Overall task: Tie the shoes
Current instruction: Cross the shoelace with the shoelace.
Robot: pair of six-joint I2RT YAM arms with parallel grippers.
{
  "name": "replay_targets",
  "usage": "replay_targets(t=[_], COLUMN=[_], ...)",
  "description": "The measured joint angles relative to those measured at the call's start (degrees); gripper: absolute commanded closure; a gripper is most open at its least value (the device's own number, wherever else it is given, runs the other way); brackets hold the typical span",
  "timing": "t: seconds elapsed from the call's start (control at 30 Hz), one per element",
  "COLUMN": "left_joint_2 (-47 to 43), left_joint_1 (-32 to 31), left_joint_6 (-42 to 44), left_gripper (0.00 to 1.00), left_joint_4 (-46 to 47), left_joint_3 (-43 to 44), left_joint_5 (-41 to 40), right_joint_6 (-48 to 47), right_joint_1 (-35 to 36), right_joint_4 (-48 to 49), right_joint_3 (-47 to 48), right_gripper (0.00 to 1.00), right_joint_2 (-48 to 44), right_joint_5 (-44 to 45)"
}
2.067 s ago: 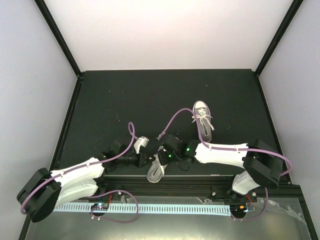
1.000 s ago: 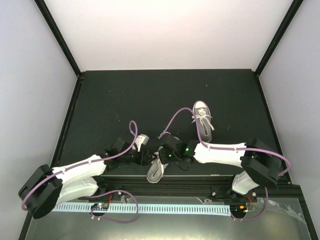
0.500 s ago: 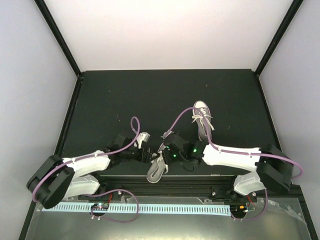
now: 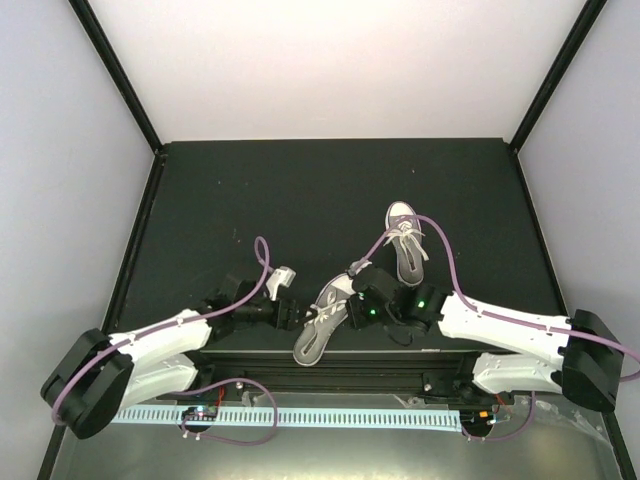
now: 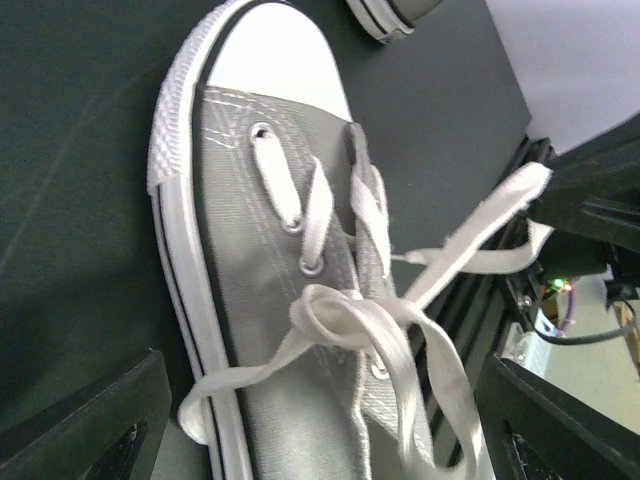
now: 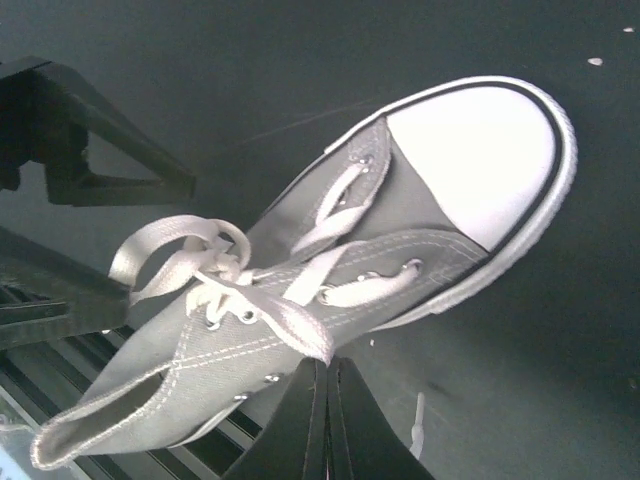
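Two grey canvas shoes lie on the black table. The near shoe (image 4: 318, 330) (image 5: 260, 230) (image 6: 400, 215) lies by the front rail, toe pointing away, with a loose knot of white lace (image 5: 340, 310) over its tongue. My left gripper (image 4: 296, 312) (image 5: 320, 385) is open, its fingers (image 5: 95, 425) wide on either side of that knot and holding nothing. My right gripper (image 4: 345, 303) (image 6: 325, 365) is shut on a lace loop (image 6: 290, 325) pulled across the shoe's side. The far shoe (image 4: 405, 243) lies beyond the right arm, laces loose.
A black rail (image 4: 330, 362) runs along the table's near edge, just behind the near shoe's heel. A white slotted strip (image 4: 330, 415) lies below it. Purple cables (image 4: 262, 262) arch over both arms. A loose lace tip (image 6: 418, 420) rests on the table.
My left gripper's jaws have spread wide. The right arm has swung out to the right and its gripper has shifted right, drawing the lace. More of the near shoe shows.
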Motion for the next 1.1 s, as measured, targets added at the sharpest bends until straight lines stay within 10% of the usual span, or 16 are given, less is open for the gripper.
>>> replay_targets(t=[0.33, 0.53, 1.1], left_joint_2=[-6.27, -10.88, 1.40], left_joint_1=[0.02, 0.02, -1.14], left_joint_6=[0.42, -0.46, 3.96], left_gripper=[0.14, 0.44, 0.61], left_joint_4=[-0.15, 1.86, 8.22], left_joint_3=[-1.44, -6.21, -8.33], left_joint_5=[3.08, -0.04, -4.07], right_joint_6=[0.00, 0.04, 0.04], right_joint_1=[-0.83, -1.55, -2.89], right_joint_4=[-1.05, -1.09, 0.48], right_joint_3=[-1.20, -1.44, -1.99], right_gripper=[0.98, 0.98, 0.98], right_joint_2=[-2.03, -3.32, -3.43], right_joint_5=[-0.17, -0.15, -1.57])
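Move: The left gripper, wide open, is going for the free shoelace end hanging over the shoe's near side, some 2 cm to its right and about 6 cm below, level with it fore and aft. The lace crossing lies about 4 cm to its right, 1 cm ahead and 2 cm lower; the toe cap 8 cm ahead, 9 cm right and 5 cm lower. From the right gripper, which already pinches the other end, the crossing is about 6 cm left, 1 cm ahead and 5 cm below. Bring the left gripper back about 1 cm and up 2 cm, clear of the lace. Then swing it some 2 cm left and sink about 6 cm beside the shoe, towards the hanging shoelace end, narrowing the fingers to about half their gap without shutting them. Keep the right fingers closed on their lace end, easing it about 1 cm to the right. ##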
